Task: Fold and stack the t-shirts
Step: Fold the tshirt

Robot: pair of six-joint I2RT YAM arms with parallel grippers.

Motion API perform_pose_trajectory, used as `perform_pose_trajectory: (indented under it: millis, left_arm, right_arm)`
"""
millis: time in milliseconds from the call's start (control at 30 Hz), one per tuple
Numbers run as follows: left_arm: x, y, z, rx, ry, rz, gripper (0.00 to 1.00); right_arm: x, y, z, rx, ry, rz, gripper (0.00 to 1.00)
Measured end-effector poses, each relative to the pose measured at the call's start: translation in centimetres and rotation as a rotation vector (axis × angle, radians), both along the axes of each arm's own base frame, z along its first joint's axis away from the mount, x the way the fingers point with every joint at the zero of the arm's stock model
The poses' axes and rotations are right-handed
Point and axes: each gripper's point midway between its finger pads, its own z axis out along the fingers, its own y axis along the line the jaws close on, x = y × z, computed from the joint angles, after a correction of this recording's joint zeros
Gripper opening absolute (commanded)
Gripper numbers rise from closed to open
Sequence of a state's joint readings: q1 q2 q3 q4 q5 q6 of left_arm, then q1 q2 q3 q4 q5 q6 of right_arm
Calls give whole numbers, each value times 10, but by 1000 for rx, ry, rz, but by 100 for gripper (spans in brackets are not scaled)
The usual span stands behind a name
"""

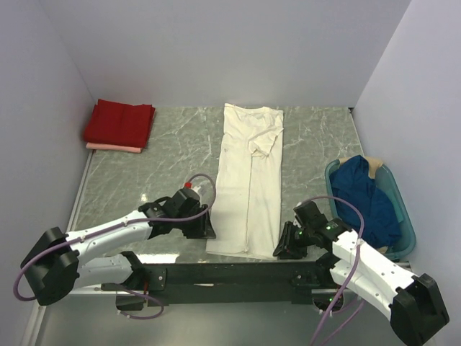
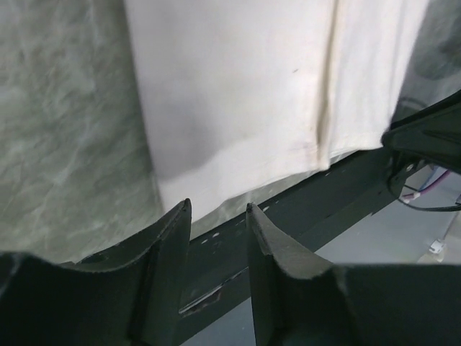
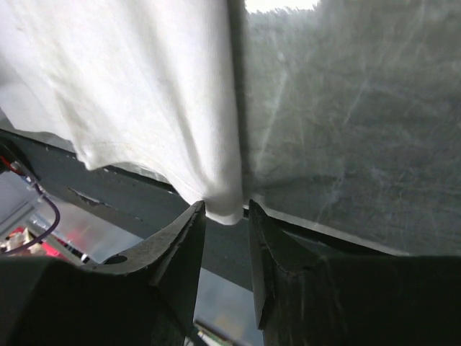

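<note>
A cream-white t-shirt (image 1: pixel 248 180) lies on the table as a long strip folded lengthwise, collar at the far end. My left gripper (image 1: pixel 205 229) stands open at its near left corner. In the left wrist view the hem (image 2: pixel 238 94) lies just beyond the gripper (image 2: pixel 218 205), with nothing between the tips. My right gripper (image 1: pixel 282 249) is open at the near right corner. In the right wrist view that corner of cloth (image 3: pixel 144 86) hangs right between the gripper's (image 3: pixel 226 205) tips, unsqueezed. A folded red t-shirt (image 1: pixel 119 121) rests on a pale pink one (image 1: pixel 114 148) at the far left.
A dark blue t-shirt (image 1: pixel 364 198) is bunched in the teal basket (image 1: pixel 407 223) at the right. The black rail (image 1: pixel 223 272) runs along the table's near edge under the white shirt's hem. Grey walls close in the left, back and right sides.
</note>
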State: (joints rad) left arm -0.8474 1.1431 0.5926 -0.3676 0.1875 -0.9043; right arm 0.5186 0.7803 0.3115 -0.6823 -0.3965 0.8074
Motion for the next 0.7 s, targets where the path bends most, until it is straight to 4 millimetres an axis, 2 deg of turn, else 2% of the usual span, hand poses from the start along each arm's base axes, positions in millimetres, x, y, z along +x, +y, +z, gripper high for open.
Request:
perform_pose_trajectory:
  millis: [200, 700]
  left_arm:
    - [-15, 13, -12, 13, 43, 7, 44]
    - [-27, 22, -38, 42, 111, 28, 43]
  right_arm:
    - [-14, 1, -7, 19, 71, -11, 38]
    - [-9, 4, -7, 27, 77, -42, 37]
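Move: The left hand goes for the near left corner of the folded white t-shirt, about 4 cm back, 1 cm to its left and some 5 cm below. The right hand has the t-shirt's near right corner almost between its fingertips, roughly 1 cm back and 1 cm below. The centre fold's near end lies some 4 cm back and 11 cm to the right of the left hand; the blue shirt in the basket stands about 25 cm right of the right hand and 12 cm farther out. The left hand sinks about 4 cm while drawing back and somewhat to its left, towards the near left corner of the t-shirt, its fingers still part open and the wrist tilting only slightly, until the corner lies just beyond and between the fingertips. The right hand eases back about 1.5 cm and slightly down at the near right corner, then stays almost still there, with its part-open fingertips either side of the hem's end. ##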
